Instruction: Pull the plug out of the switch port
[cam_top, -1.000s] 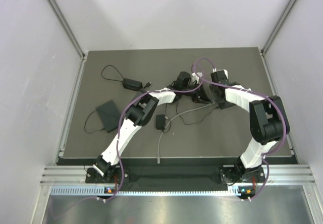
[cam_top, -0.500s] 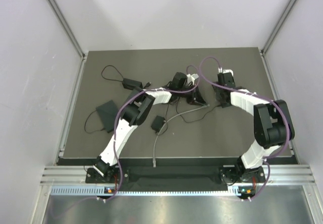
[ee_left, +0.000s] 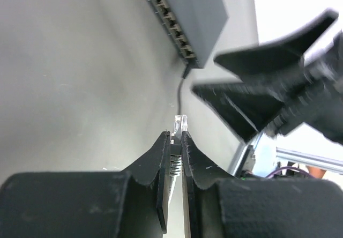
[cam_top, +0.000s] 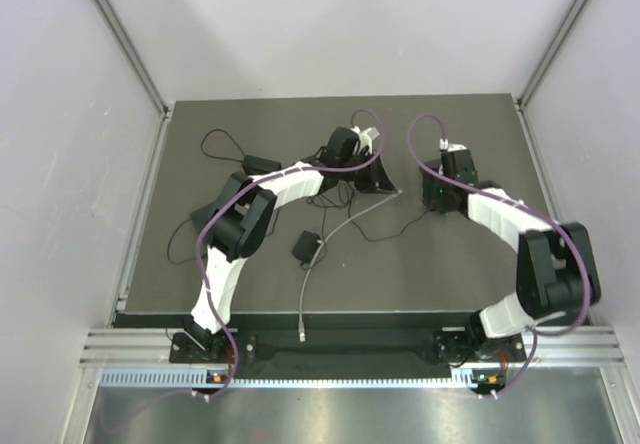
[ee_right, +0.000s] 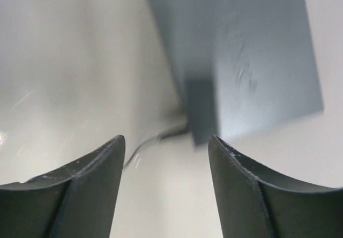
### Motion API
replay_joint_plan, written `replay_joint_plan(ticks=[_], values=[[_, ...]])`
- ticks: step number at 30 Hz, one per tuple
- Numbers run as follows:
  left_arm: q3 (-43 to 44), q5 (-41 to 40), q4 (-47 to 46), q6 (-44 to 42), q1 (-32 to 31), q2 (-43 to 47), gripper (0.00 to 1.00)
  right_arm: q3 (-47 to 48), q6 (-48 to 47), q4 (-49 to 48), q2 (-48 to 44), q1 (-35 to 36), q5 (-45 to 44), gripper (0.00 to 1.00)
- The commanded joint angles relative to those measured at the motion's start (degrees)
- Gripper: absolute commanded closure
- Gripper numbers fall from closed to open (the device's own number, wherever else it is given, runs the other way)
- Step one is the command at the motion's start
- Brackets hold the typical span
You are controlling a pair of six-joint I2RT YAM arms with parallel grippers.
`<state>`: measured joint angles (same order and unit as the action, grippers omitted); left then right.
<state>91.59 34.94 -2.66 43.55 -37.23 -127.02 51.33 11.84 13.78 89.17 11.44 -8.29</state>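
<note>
In the left wrist view my left gripper (ee_left: 177, 136) is shut on a clear plug (ee_left: 180, 123) with a ribbed grey boot. The plug is out of the dark grey switch (ee_left: 187, 13), whose row of ports faces me a short way beyond. A thin black cable (ee_left: 178, 90) still hangs from the switch's end. In the top view my left gripper (cam_top: 396, 189) holds the end of the grey cable (cam_top: 318, 264). My right gripper (cam_top: 438, 202) is open over the switch (ee_right: 241, 45), jaws apart, and the switch is mostly hidden beneath it there.
A black power adapter (cam_top: 262, 166) with its lead lies at the back left. A small black box (cam_top: 305, 247) sits mid-table. Loose black cables (cam_top: 385, 232) cross the mat between the arms. The grey cable's free end (cam_top: 302, 332) reaches the front edge.
My left gripper has drawn back and to the left, away from the right gripper, taking the plug and grey cable with it. The right arm has shifted to the right.
</note>
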Motion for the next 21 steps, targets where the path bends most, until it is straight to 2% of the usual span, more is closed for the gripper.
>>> replay_joint_plan(ticks=[1,6,10,11,15,21], values=[[-1.3,-1.5,0.3,1.6,-0.3,4.9,1.00,-2.1,4.9,2.0,-10.7,-0.5,7.0,0.35],[-1.4,-3.0,-0.9,4.3,-0.5,6.9,1.00,-9.7,9.8,-0.8,-22.2,-0.4,18.5,0.33],[-1.2,-3.5,-2.6,7.2,-0.6,7.3,1.00,-16.7,17.2,-8.8,-27.5,3.2,25.2,0.34],[-1.4,-3.8,-3.1,7.9,-0.6,7.5,1.00,-17.7,18.5,-13.2,-27.6,4.3,26.2,0.35],[-2.1,-4.9,-5.5,10.6,-0.9,9.5,1.00,-21.9,24.4,-24.8,-26.5,9.6,26.0,0.36],[-2.7,-4.9,-5.6,11.3,-1.3,10.8,1.00,-22.5,29.2,-34.0,-23.1,14.8,21.9,0.43]])
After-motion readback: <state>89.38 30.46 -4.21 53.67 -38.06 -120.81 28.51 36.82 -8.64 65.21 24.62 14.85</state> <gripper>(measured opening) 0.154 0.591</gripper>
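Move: The plug is already out of the switch and pinched in the left hand, roughly 9 cm to the left of the right hand, 3 cm farther out and 4 cm higher. The switch's middle lies about 5 cm ahead of the right hand, 3 cm to its right and 3 cm below. From the left hand the switch is about 14 cm to the right, level fore and aft, and 7 cm lower. The black cable tangle is some 25 cm left of the right hand, 1 cm ahead and 3 cm below. The plug, still pinched in the left fingers, is carried about 5 cm straight up, clear of the switch, with a slight counter-clockwise turn. The open right hand leaves the switch, first rising some 7 cm while swinging back and left, then sweeping on left towards the gray cable, about 15 cm in all, its left side rolling up some 40 degrees; it touches nothing visibly. ##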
